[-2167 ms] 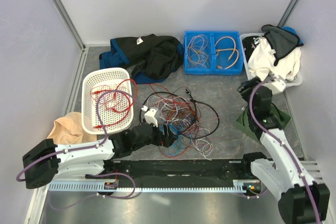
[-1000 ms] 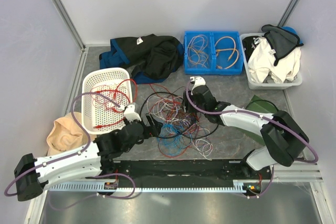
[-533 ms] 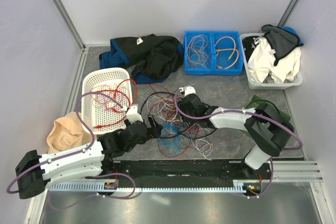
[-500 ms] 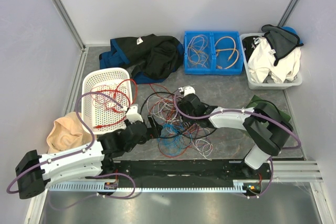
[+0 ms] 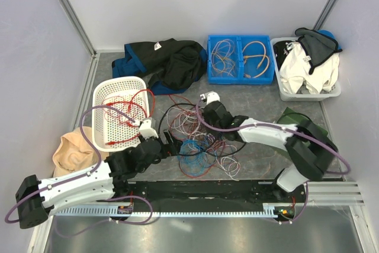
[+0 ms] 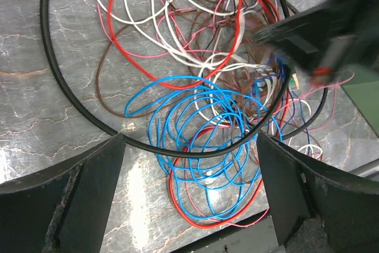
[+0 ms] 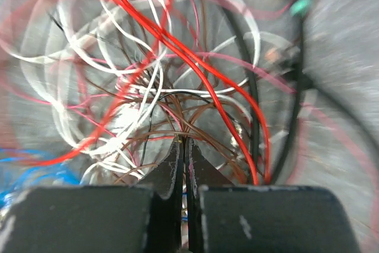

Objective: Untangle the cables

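Observation:
The cables [image 5: 198, 137] lie in a loose tangle of red, blue, white, brown and black wires mid-table. They also show in the left wrist view [image 6: 201, 87] and the right wrist view [image 7: 148, 81]. My left gripper [image 5: 173, 144] is at the tangle's left edge. Its jaws stand wide open and empty [image 6: 189, 146] over the blue coil and a thick black cable. My right gripper [image 5: 206, 122] is at the tangle's far side. It is shut [image 7: 185, 141], with a bunch of thin brown wires pinched at its tips.
A white basket [image 5: 100, 96] with red cables stands at the left. A blue tray [image 5: 239, 38] with more cables is at the back. Dark clothes [image 5: 166, 63], a white bin [image 5: 331, 93] of clothes, a beige cloth [image 5: 74, 149] and a green cloth [image 5: 296, 119] lie around.
My right arm swung from the far right over to the tangle, and its gripper now sits slightly farther back. My left gripper drew back a little to the left.

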Robot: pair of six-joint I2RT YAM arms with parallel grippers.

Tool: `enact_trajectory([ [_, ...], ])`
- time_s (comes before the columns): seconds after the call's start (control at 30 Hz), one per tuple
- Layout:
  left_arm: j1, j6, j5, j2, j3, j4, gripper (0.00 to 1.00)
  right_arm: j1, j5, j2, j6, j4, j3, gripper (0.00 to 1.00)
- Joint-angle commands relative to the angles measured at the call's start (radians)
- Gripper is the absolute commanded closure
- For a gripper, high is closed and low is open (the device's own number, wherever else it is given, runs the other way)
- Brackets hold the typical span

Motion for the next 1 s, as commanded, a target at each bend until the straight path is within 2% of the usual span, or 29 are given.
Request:
enact_trajectory([
  [0.0, 0.006, -0.001, -0.051, -0.017, 0.019, -0.006, 0.01, 0.002, 0.065, -0.226, -0.051, -0.096, 0.135, 1.0],
  [0.13, 0.008, 0.039, -0.073, -0.029, 0.048, 0.003, 0.01, 0.003, 0.056, -0.375, -0.066, -0.182, 0.273, 1.0],
  [0.33, 0.008, 0.143, -0.139, -0.075, 0.122, 0.055, 0.01, 0.005, 0.013, -0.431, -0.059, -0.328, 0.494, 1.0],
  [0.47, 0.009, 0.257, -0.154, -0.124, 0.137, 0.17, 0.0, 0.008, -0.057, -0.457, -0.025, -0.328, 0.533, 1.0],
  [0.67, 0.009, 0.332, -0.124, -0.166, 0.079, 0.418, 0.0, 0.007, -0.126, -0.493, 0.032, -0.307, 0.474, 1.0],
  [0.7, 0.008, 0.355, -0.105, -0.163, 0.064, 0.531, 0.0, 0.007, -0.148, -0.501, 0.05, -0.293, 0.473, 1.0],
  [0.83, 0.008, 0.465, 0.04, -0.127, 0.016, 0.775, 0.0, 0.008, -0.248, -0.517, 0.082, -0.308, 0.516, 1.0],
  [0.97, 0.009, 0.535, 0.074, -0.069, 0.048, 0.842, 0.0, 0.007, -0.317, -0.538, 0.116, -0.317, 0.505, 1.0],
])
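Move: The brown cables are already pinched in the right hand's shut fingers, right at its hand point. From that hand the white cables lie about 6 cm left and 2 cm ahead, the black connector with green tape about 6 cm ahead and 5 cm right, and the blue cable coil 11 cm back and 3 cm left. The left hand, open, has the brown cables some 8 cm ahead, 11 cm right and 7 cm below it. The brown cables, kept in the right hand's shut fingers, are hauled steeply and fast straight up out of the tangle, about 34 cm, the fingers swinging up towards level and facing forward and left; then the hand eases back some 4 cm at that height. The left hand, still wide open and empty, rises about 17 cm with a little forward travel, its fingers tipping up some 30 degrees to face the raised strands. ##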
